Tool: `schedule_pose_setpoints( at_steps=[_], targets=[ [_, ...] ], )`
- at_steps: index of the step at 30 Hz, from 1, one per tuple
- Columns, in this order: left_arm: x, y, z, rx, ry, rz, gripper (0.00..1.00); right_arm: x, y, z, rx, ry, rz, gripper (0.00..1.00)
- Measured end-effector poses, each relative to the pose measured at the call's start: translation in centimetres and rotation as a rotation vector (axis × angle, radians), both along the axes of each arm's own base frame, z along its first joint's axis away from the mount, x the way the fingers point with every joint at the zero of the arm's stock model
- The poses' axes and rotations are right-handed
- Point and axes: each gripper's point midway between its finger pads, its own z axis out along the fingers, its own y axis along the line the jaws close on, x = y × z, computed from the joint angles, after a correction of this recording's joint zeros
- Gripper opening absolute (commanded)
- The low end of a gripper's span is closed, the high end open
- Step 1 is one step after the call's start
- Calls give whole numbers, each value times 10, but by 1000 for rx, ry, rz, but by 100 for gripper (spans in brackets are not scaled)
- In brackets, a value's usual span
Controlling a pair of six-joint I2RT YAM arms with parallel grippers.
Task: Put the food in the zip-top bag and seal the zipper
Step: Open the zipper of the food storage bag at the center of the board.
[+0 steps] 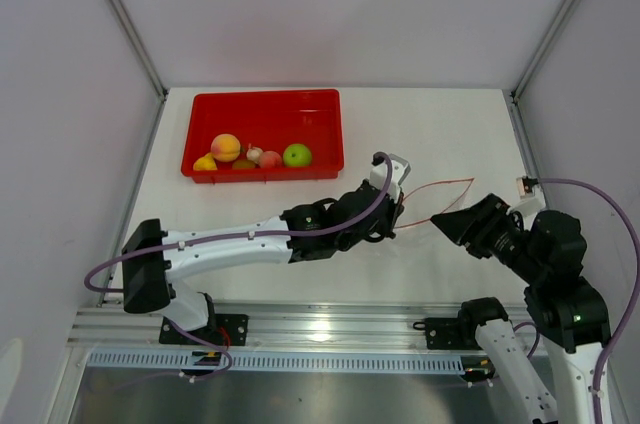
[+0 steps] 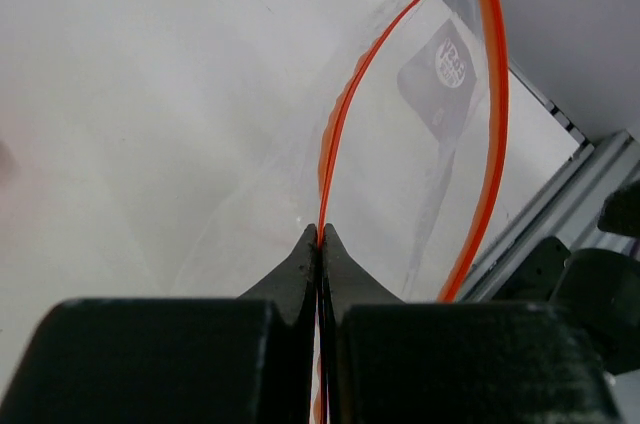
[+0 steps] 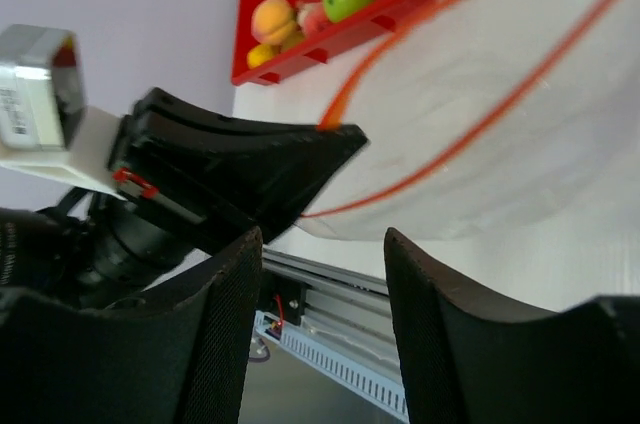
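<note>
The clear zip-top bag [image 1: 440, 202] is at mid-table with its mouth gaping, the two orange-red zipper [image 1: 440, 184] strips spread apart. My left gripper [image 1: 397, 214] is shut on just one strip of the zipper [image 2: 335, 144], near the bag's [image 2: 420, 164] left end. Just right of the bag, my right gripper [image 1: 440, 221] stands open with nothing between its fingers [image 3: 225, 304]. The food lies in the red tray [image 1: 265, 96]: a green apple [image 1: 297, 155], an orange-yellow peach [image 1: 226, 147], a red-pink fruit [image 1: 270, 159], a yellow piece [image 1: 205, 163] and a small brownish piece [image 1: 254, 153].
The tray stands at the back left, by the back wall. An aluminium rail [image 1: 330, 324] runs along the near table edge between the arm bases. Purple cables [image 1: 600, 194] loop off both arms. White walls close in the table on three sides.
</note>
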Motion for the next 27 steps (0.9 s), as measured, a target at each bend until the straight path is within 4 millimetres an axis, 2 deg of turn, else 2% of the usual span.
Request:
schedule_pose_setpoints(
  at_steps=[7, 10, 17, 21, 27],
  targets=[
    [11, 3, 8, -54, -1, 93, 1, -4, -28, -37, -73, 173, -175, 55],
    [15, 3, 13, -72, -14, 113, 0, -3, -34, -49, -103, 245, -209, 56],
    [20, 1, 22, -107, -31, 134, 1, 19, -36, -66, -168, 375, -231, 56],
    [20, 0, 24, -116, -34, 134, 1, 28, -35, -66, -170, 379, -232, 55],
    [21, -2, 28, -137, -40, 133, 1, 32, -33, -51, -146, 334, -232, 54]
  ],
)
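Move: The right hand, empty and half open, has the free near lip of the bag's zipper about 3 cm ahead, 3 cm to its left and some 5 cm below. The zipper's far corner lies roughly 12 cm ahead, 6 cm right and 7 cm lower, and the left fingertips about 12 cm to the left, 2 cm ahead and 5 cm lower. From the left hand, which already pinches the other lip, the near lip's middle is some 9 cm right and 2 cm ahead, about level. The right hand drops some 6 cm while shifting about 3 cm right, away from the left gripper, then pushes 3 cm forward beside the near lip and eases back up a little, its fingers staying half open as the wrist tips down about 20 degrees and turns slightly clockwise. The left hand keeps its pinch on the other lip and lifts it nearly 3 cm and 2 cm forward, turning a little counter-clockwise; whether a right finger touches the near lip at the end can't be told. ##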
